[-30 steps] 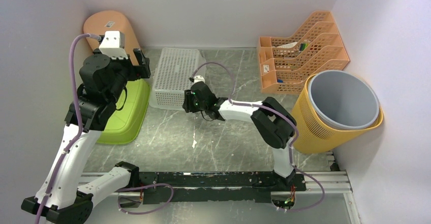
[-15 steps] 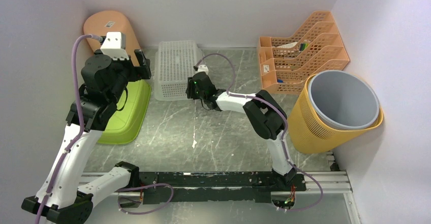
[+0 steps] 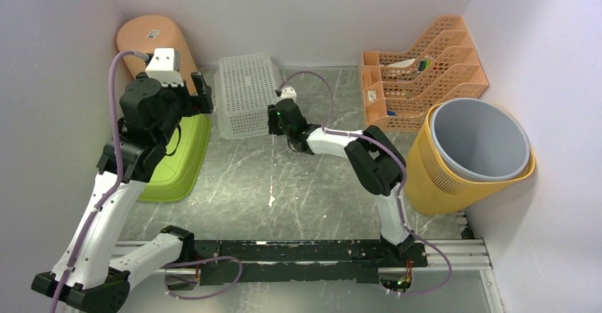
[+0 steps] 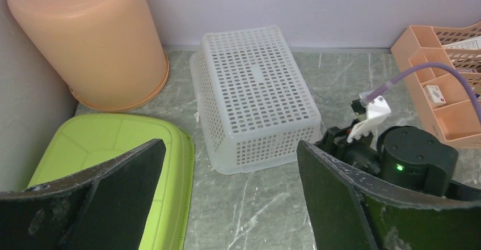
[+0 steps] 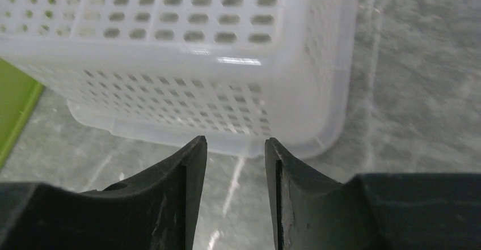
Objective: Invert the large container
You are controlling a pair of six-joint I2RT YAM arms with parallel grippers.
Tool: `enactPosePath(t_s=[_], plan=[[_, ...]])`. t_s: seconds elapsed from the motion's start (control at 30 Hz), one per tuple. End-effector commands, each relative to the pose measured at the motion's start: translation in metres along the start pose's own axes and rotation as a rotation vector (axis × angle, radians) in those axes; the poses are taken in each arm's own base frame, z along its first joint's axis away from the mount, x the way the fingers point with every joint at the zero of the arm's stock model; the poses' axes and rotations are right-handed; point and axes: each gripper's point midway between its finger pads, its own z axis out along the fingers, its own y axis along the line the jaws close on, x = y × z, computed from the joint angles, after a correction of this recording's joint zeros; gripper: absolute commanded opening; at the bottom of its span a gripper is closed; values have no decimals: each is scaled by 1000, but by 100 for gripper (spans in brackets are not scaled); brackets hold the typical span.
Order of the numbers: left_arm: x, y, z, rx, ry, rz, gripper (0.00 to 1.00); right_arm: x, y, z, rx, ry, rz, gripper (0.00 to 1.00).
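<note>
The large container, a white perforated basket, rests bottom up on the table near the back wall, its rim down. My right gripper sits low at the basket's near right corner. Its jaws stand a finger's width apart, just short of the rim, with nothing between them. My left gripper hangs wide open and empty to the left of the basket, above the edge of the green tub.
The green tub lies upside down at the left. An orange bin stands inverted in the back left corner. Orange file trays sit at the back right. A yellow mesh basket holding a grey bin leans at the right.
The white basket has slid toward the back wall, and my right gripper has followed it, its jaws parting slightly. The left arm has sunk a little.
</note>
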Motion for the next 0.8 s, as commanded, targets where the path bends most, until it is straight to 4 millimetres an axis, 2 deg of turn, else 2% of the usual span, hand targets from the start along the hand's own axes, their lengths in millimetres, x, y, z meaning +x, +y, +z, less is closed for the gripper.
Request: enactPosePath(t_s=[0.0, 0.13, 0.2, 0.33, 0.43, 0.63, 0.77], plan=[[-9, 3, -1, -15, -42, -6, 99, -34, -6, -47, 38, -60, -29, 43], [-7, 2, 1, -15, -34, -10, 99, -68, -16, -95, 121, -93, -71, 44], [-4, -1, 4, -1, -30, -15, 99, -82, -26, -113, 186, -67, -102, 48], [2, -8, 14, 25, -26, -20, 99, -109, -60, -157, 386, -14, -195, 54], [8, -13, 23, 39, -1, -8, 99, -132, -83, -199, 516, -20, -207, 58], [18, -30, 33, 117, 32, -19, 100, -183, -131, -287, 674, -117, -83, 63], [33, -39, 40, 164, 48, -39, 100, -201, -170, -338, 788, -153, 0, 63]])
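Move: The right hand is low at the near right corner of the upturned white basket, whose middle is about 8 cm ahead, 7 cm left and roughly 2 cm below. Some 48 cm to its right and 14 cm back stands the grey bin in the yellow basket, its middle about 6 cm higher than the hand; the orange rack is about 38 cm right and 10 cm ahead, 3 cm higher. From the left hand, the grey bin lies about 68 cm right, 2 cm back and 25 cm below. The right hand backs off from the white basket's near corner, climbs steeply, then sweeps right across the bare table towards the grey bin, ending about 25 cm higher, 23 cm farther right and 8 cm back; on the way its wrist swings some 30 degrees clockwise, its left side dips, and its partly open fingers spread wider. After a short wait the left hand, empty and wide open, eases about 4 cm down and 3 cm each forward and right. ##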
